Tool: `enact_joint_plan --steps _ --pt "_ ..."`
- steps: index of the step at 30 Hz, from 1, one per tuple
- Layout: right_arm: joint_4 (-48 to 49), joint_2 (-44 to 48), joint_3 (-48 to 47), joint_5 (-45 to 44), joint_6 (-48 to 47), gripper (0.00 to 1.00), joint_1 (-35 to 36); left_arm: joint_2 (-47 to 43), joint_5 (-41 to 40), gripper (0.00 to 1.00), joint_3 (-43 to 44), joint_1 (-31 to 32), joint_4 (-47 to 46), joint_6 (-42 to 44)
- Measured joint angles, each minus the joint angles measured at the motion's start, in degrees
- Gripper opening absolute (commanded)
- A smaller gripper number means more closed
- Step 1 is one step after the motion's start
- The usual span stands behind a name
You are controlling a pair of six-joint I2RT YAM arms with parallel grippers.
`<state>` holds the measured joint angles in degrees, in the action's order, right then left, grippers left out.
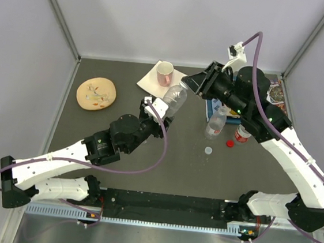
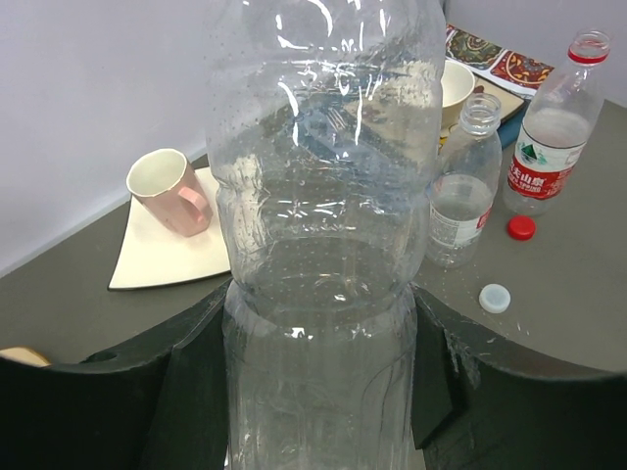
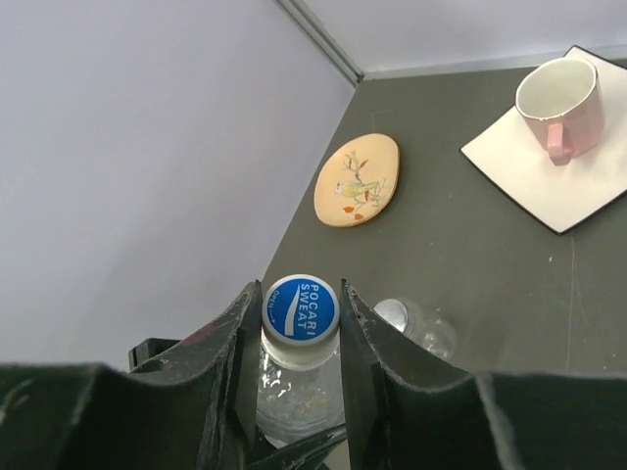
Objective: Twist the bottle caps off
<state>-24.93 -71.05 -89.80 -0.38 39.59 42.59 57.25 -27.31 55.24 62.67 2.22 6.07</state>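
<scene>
My left gripper [image 2: 319, 333] is shut on the lower body of a clear, label-free bottle [image 2: 323, 196] and holds it tilted up off the table [image 1: 174, 99]. A blue cap [image 3: 301, 307] tops this bottle. My right gripper [image 3: 299, 311] is shut on that cap, one finger pressing each side. Two slim labelled bottles stand open on the table: one with a clear neck [image 2: 460, 186], one with a red neck ring [image 2: 554, 137]. A loose red cap [image 2: 521, 227] and a loose white cap [image 2: 495, 298] lie beside them.
A pink mug [image 1: 165, 72] stands on a white square plate [image 1: 150, 82] at the back. A round wooden board with a bird picture [image 1: 96, 94] lies at the back left. A white bowl [image 2: 457, 86] and a patterned mat [image 2: 505, 61] sit behind the standing bottles.
</scene>
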Motion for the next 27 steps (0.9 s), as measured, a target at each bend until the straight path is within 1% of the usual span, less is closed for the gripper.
enact_joint_plan --steps 2,7,11,13,16,20,23,27 --pt "0.0 0.0 0.0 0.3 -0.1 0.00 0.0 -0.3 0.1 0.48 -0.2 0.0 -0.1 0.0" --pt "-0.4 -0.1 -0.4 3.4 -2.6 0.00 0.0 -2.7 2.0 0.49 -1.7 -0.1 0.0 -0.2" --pt "-0.8 0.0 -2.3 9.0 -6.7 0.00 0.0 -6.4 11.9 0.50 -2.0 -3.3 1.6 -2.1" --pt "-0.7 1.0 -2.6 12.6 -9.5 0.00 -0.1 -7.7 20.0 0.50 -1.4 -6.0 3.0 -3.9" --pt "-0.3 2.4 -3.5 18.7 -13.4 0.00 -0.7 -8.1 36.9 0.51 0.8 -12.5 4.3 -8.5" --pt "1.0 4.2 -4.8 28.1 -18.7 0.00 -1.1 -7.1 57.6 0.52 2.4 -19.4 1.6 -16.2" --pt "1.7 5.3 -4.8 34.7 -21.9 0.00 -1.3 -5.1 70.8 0.52 2.5 -21.9 -2.9 -22.8" --pt "2.4 6.6 -4.3 43.1 -26.2 0.00 -1.5 -2.1 84.2 0.54 2.4 -23.0 -9.7 -30.5"
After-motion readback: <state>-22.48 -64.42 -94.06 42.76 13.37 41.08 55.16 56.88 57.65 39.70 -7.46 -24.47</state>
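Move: The blue cap sits right between my closed right fingers, still on the bottle that my left hand holds low down; from my left hand it is some 4 cm ahead, 5 cm right and 11 cm above. On the table, about 32 cm below my left hand, a loose white cap lies some 10 cm ahead and 18 cm right, an opened bottle stands about 17 cm ahead and 19 cm right, and the pink mug is some 33 cm ahead and 2 cm left. I unscrew with both hands in opposite senses while drawing them together back towards my bases, about 13 cm, and up some 6 cm. My left hand keeps its grip on the bottle and swings it clockwise about 60 degrees; my right keeps pinching the blue cap and turns counter-clockwise about 40 degrees, rolling too, until its fingers point left. ##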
